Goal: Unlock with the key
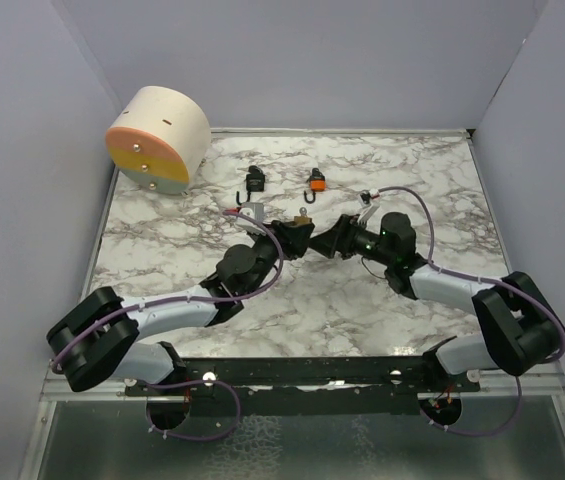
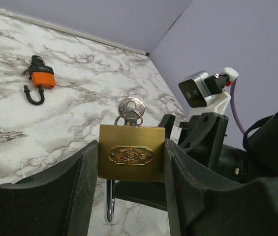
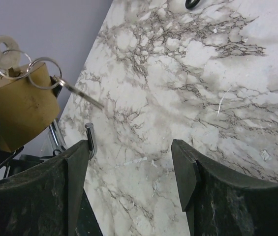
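Note:
A brass padlock [image 2: 131, 153] is clamped between the black fingers of my left gripper [image 2: 131, 152], raised above the marble table. A silver key [image 2: 130, 109] on a ring stands in the lock's end that points away from the camera. The chrome shackle [image 2: 110, 201] hangs below the body. In the right wrist view the same padlock [image 3: 18, 110] is at the left, a second key [image 3: 82, 96] dangles from the ring, and the shackle's free end [image 3: 89, 133] stands clear of the body. My right gripper [image 3: 131, 147] is open and empty, just beside the lock. From above the left gripper [image 1: 297, 238] and right gripper [image 1: 337, 240] nearly meet at mid-table.
An orange padlock [image 1: 316, 182] and a black padlock [image 1: 254, 180] lie farther back on the marble table [image 1: 162, 240]. A cream cylinder box [image 1: 157, 138] with an orange face sits at the back left corner. Purple walls enclose three sides.

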Robot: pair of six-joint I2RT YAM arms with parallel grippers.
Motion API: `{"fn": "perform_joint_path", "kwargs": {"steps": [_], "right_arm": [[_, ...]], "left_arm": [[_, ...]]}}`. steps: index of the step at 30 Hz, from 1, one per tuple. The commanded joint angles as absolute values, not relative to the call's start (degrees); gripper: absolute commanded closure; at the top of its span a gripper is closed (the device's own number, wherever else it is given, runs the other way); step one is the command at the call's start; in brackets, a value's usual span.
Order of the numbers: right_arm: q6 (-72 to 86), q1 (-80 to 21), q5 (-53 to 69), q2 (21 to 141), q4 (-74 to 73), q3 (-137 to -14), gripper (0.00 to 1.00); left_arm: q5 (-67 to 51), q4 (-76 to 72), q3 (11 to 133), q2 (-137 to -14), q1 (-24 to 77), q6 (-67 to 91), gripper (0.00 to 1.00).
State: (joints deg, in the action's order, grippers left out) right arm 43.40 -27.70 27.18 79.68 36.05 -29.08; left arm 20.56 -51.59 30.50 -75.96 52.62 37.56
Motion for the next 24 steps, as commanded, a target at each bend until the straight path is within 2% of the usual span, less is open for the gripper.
{"fn": "perform_joint_path", "kwargs": {"steps": [1,7,14,20,24], "right_arm": [[43.53,-27.94,26.32,81.66,38.58,-32.10,0.32],[41.91,-27.95,24.99,81.01,35.77,-32.32,0.32],[36.77,-27.86,17.95,70.62,27.00,-30.76,0.32],[31.98,-27.71,10.74,62.10,14.33,-32.18,0.32],[30.55,-27.58,7.90,57.58,10.49,-32.31,0.32]], "left_arm": [[19.31,-56.87,29.70,-71.65,52.82,39.29,1.00],[24.43,-55.14,29.41,-69.70,52.78,35.26,1.00],[35.20,-44.64,33.95,-70.75,52.33,27.19,1.00],[47.30,-29.18,42.16,-77.97,51.55,19.56,1.00],[47.49,-21.15,47.16,-84.15,48.24,20.53,1.00]]}}
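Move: The left hand already pinches the brass padlock, key in, shackle open and hanging. The black padlock, near the clear table it is carried towards, lies about 28 cm ahead of that hand, 12 cm left and 21 cm below; the orange padlock is also about 28 cm ahead but 4 cm to its right. From the open right hand, the brass padlock's body sits about 8 cm higher, 3 cm left and some 1 cm back. Still pinching the brass padlock, the left hand lifts about a centimetre while easing left, then carries it forward and left towards the black padlock, some 8 cm overall, sinking late, turning about 25 degrees counter-clockwise and rolling its left side up as much. The right hand, fingers staying open, edges forward, then rises 5 cm and draws right, away from the brass padlock. ##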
